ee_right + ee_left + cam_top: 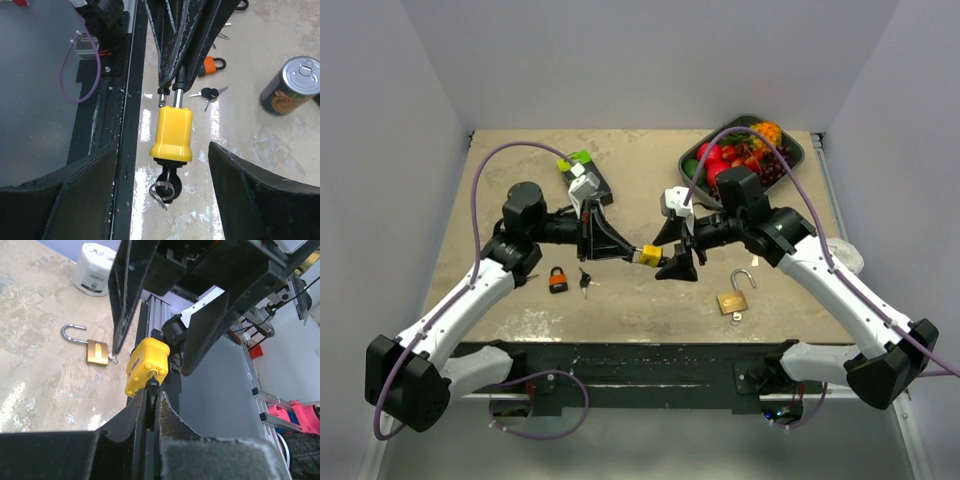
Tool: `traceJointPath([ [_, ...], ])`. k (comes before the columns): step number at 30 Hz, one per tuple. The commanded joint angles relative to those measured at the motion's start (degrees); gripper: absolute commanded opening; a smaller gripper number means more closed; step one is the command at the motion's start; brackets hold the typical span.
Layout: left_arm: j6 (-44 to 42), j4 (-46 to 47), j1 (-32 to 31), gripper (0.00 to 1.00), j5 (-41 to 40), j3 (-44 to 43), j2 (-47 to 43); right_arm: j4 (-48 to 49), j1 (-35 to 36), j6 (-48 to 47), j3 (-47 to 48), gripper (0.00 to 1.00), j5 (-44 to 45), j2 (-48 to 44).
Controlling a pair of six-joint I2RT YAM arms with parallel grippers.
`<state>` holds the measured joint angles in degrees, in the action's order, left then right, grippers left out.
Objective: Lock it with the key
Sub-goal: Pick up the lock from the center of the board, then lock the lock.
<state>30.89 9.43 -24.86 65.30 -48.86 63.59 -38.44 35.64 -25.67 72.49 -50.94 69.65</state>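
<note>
A yellow padlock hangs in the air between the two arms, over the table's front middle. My left gripper is shut on its shackle end; in the left wrist view the fingers pinch a dark stem coming out of the padlock. In the right wrist view the padlock has a black-headed key with a wire ring sticking out of its lower end. My right gripper stands open, its fingers wide on both sides of the key and touching nothing.
A brass padlock with an open shackle lies front right. An orange padlock and loose keys lie front left. A tray of fruit stands back right. A can stands on the table in the right wrist view.
</note>
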Motion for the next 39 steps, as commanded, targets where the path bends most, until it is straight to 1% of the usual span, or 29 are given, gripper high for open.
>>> traceJointPath([
  [1, 2.9, 7.2, 0.1, 0.00, -1.3, -1.4, -2.8, 4.3, 1.3, 2.6, -0.6, 0.72, -2.7, 0.8],
  [2, 2.9, 7.4, 0.1, 0.00, -1.6, -1.3, -3.0, 4.9, 1.4, 3.3, -0.8, 0.69, -2.5, 0.8],
  [3, 2.9, 7.7, 0.1, 0.00, -1.8, -1.2, -3.5, 5.0, 1.5, 3.4, -0.9, 0.63, -2.4, 1.0],
  [6, 3.2, 8.5, 0.1, 0.00, -2.8, -0.4, -4.0, 5.6, 1.5, 3.7, -0.8, 0.51, -2.2, 1.0],
  [8, 4.1, 9.6, 0.0, 0.00, -3.5, 0.2, -4.3, 5.8, 1.5, 4.3, -0.5, 0.47, -2.4, 1.2],
  [9, 4.2, 9.8, -0.1, 0.00, -3.8, 0.3, -4.6, 6.0, 1.5, 4.5, -0.4, 0.43, -2.8, 1.3],
  [10, 4.1, 9.9, -0.2, 0.00, -4.5, 0.7, -4.7, 6.3, 1.5, 4.8, -0.4, 0.33, -3.3, 1.2],
  [13, 2.4, 9.6, -0.4, 0.00, -6.2, 1.0, -5.5, 6.8, 1.5, 5.9, 0.0, 0.18, -5.0, 1.5],
  [15, 1.2, 9.6, -0.7, 0.00, -6.8, 1.5, -6.2, 6.9, 1.5, 6.3, 0.0, 0.15, -6.1, 1.8],
  [16, 1.0, 9.6, -0.8, 0.00, -7.2, 1.7, -6.3, 6.8, 1.5, 6.5, 0.0, 0.09, -7.3, 1.9],
  [18, 1.0, 9.6, -1.1, 0.00, -7.4, 2.0, -6.6, 7.1, 1.5, 6.9, -0.1, 0.01, -8.2, 2.2],
  [22, 2.4, 11.0, -2.0, 0.00, -7.6, 3.0, -6.6, 9.0, 1.5, 8.5, -0.1, 0.00, -8.6, 2.6],
  [26, 5.3, 14.6, -3.8, 0.00, -8.0, 4.9, -6.2, 11.6, 1.6, 9.4, 0.4, 0.00, -8.8, 3.1],
  [30, 7.9, 17.9, -6.2, 0.00, -9.0, 7.4, -5.8, 11.6, 2.2, 7.6, 0.8, 0.00, -9.7, 3.7],
  [33, 8.8, 19.9, -7.3, 0.00, -9.5, 8.0, -5.3, 11.7, 2.6, 7.2, 0.9, 0.00, -11.5, 4.4],
  [39, 9.0, 21.0, -9.9, 0.00, -9.7, 8.3, -4.1, 14.3, 3.6, 8.4, 1.2, 0.00, -13.7, 5.7],
])
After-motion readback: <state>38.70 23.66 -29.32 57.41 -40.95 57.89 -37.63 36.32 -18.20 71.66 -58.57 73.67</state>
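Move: The yellow lock, its shackle still gripped by the left fingers, sits about 3 cm to the right of the left hand and level with it. From the open right hand it is some 2 cm to the left and 2 cm lower, its key sticking out between the right fingers, about 1 cm to the hand's right and 2 cm lower. On the table, roughly 26 cm below the right hand, the loose keys lie 16 cm left and 2 cm ahead; the brass lock 16 cm right and 2 cm back. The right hand edges about 1.5 cm left while its fingers close from wide open onto the two sides of the yellow lock's body, and the left hand, keeping its grip on the shackle, lifts the lock some 2 cm into them. With the body pinched, both hands draw back 1 to 1.5 cm and sink about 1 cm together, the left coming about 1 cm right towards the right hand as if pushing shackle and body together, while the right tips some 10 degrees further over. ##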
